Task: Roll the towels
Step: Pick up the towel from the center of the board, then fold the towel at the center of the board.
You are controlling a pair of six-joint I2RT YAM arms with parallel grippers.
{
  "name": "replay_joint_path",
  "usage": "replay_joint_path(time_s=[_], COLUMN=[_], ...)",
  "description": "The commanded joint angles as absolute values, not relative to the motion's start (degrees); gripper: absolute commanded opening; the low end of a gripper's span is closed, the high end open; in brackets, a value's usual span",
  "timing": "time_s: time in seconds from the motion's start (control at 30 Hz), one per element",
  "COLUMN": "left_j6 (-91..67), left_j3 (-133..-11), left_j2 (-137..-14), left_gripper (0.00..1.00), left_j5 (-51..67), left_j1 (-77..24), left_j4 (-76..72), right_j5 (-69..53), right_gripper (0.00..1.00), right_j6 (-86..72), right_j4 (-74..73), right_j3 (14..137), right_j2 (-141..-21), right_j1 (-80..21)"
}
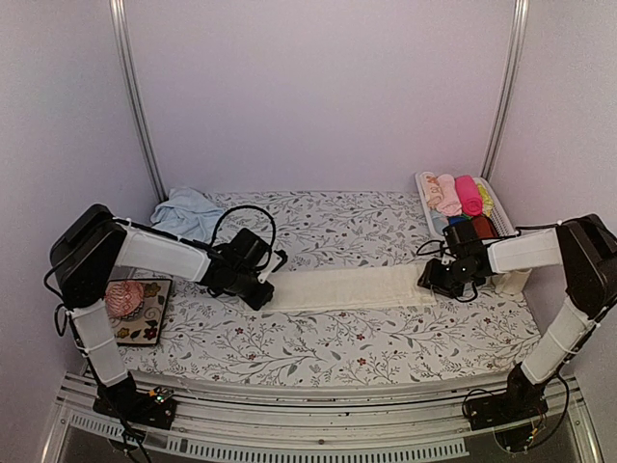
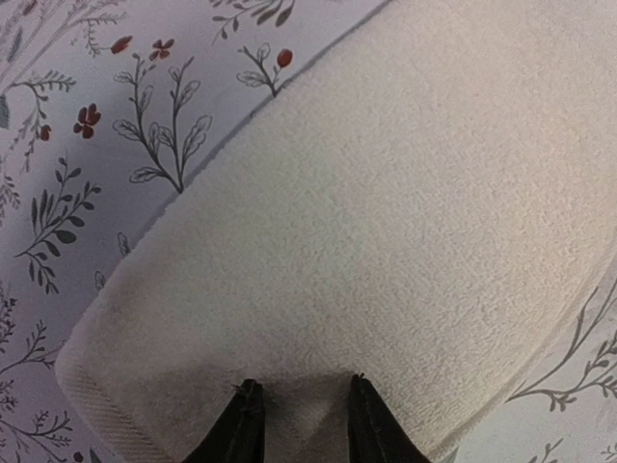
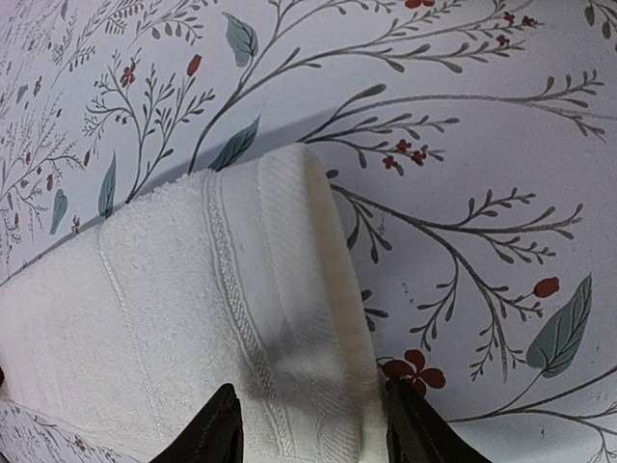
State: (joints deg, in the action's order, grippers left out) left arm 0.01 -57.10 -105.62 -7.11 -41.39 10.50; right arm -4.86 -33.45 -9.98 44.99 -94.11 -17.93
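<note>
A cream towel (image 1: 347, 287), folded into a long strip, lies flat across the middle of the table. My left gripper (image 1: 262, 297) is down at its left end. In the left wrist view the left gripper (image 2: 302, 386) has its fingers a little apart, tips resting on the towel's (image 2: 386, 212) surface near the end edge. My right gripper (image 1: 431, 282) is at the right end. In the right wrist view the right gripper (image 3: 313, 391) is open and straddles the woven hem of the towel (image 3: 164, 289), whose edge curls up slightly. A light blue towel (image 1: 185, 212) lies crumpled at the back left.
A white basket (image 1: 424, 193) at the back right holds several rolled small cloths in pink, hot pink, blue and maroon. A pink knitted lump (image 1: 123, 298) sits on a patterned tray (image 1: 154, 328) at the front left. The floral tablecloth (image 1: 328, 347) covers the table.
</note>
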Motion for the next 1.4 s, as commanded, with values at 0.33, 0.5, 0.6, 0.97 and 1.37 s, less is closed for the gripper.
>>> replay_joint_path(time_s=[0.33, 0.5, 0.6, 0.97, 1.37], left_j6=[1.33, 0.73, 1.41, -0.92, -0.85], left_j3=[-57.68, -57.24, -57.8, -60.28, -60.57], left_j2=[-105.22, -103.59, -101.78, -91.05, -89.97], left_gripper=[0.3, 0.3, 0.32, 0.56, 0.65], left_j5=[-9.5, -9.45, -10.16, -9.26, -13.26], left_j1=[-42.09, -42.1, -42.03, -41.75, -41.98], left_j4=[13.87, 13.96, 14.93, 18.91, 19.27], right_j5=[-3.62, -2.99, -2.38, 5.33, -3.69], right_gripper=[0.27, 0.03, 0.02, 0.02, 0.02], right_j6=[-34.5, -34.43, -34.67, -30.09, -22.85], right_j4=[-13.19, -13.23, -13.79, -30.29, -24.54], right_j3=[45.11, 44.86, 44.42, 48.5, 53.21], right_j2=[-97.56, -97.37, -95.82, -77.77, -75.6], right_j1=[-17.59, -17.65, -17.59, -17.67, -27.7])
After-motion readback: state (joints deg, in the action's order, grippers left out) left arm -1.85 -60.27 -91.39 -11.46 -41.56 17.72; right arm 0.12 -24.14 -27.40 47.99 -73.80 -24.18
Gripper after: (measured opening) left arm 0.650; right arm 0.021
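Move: The right fingers, open, straddle the white towel's right end, whose middle lies about 2 cm ahead and 1 cm below. From that hand the basket of rolled towels stands some 20 cm ahead and 8 cm to the right, the mug about 16 cm right and 2 cm ahead. The left fingertips are already on the towel near its other end, with the right end some 36 cm to their right and 4 cm ahead. Right fingers pinch the towel's right end, lifting some 10 cm and drawing back; left hand lifts off, opening. ##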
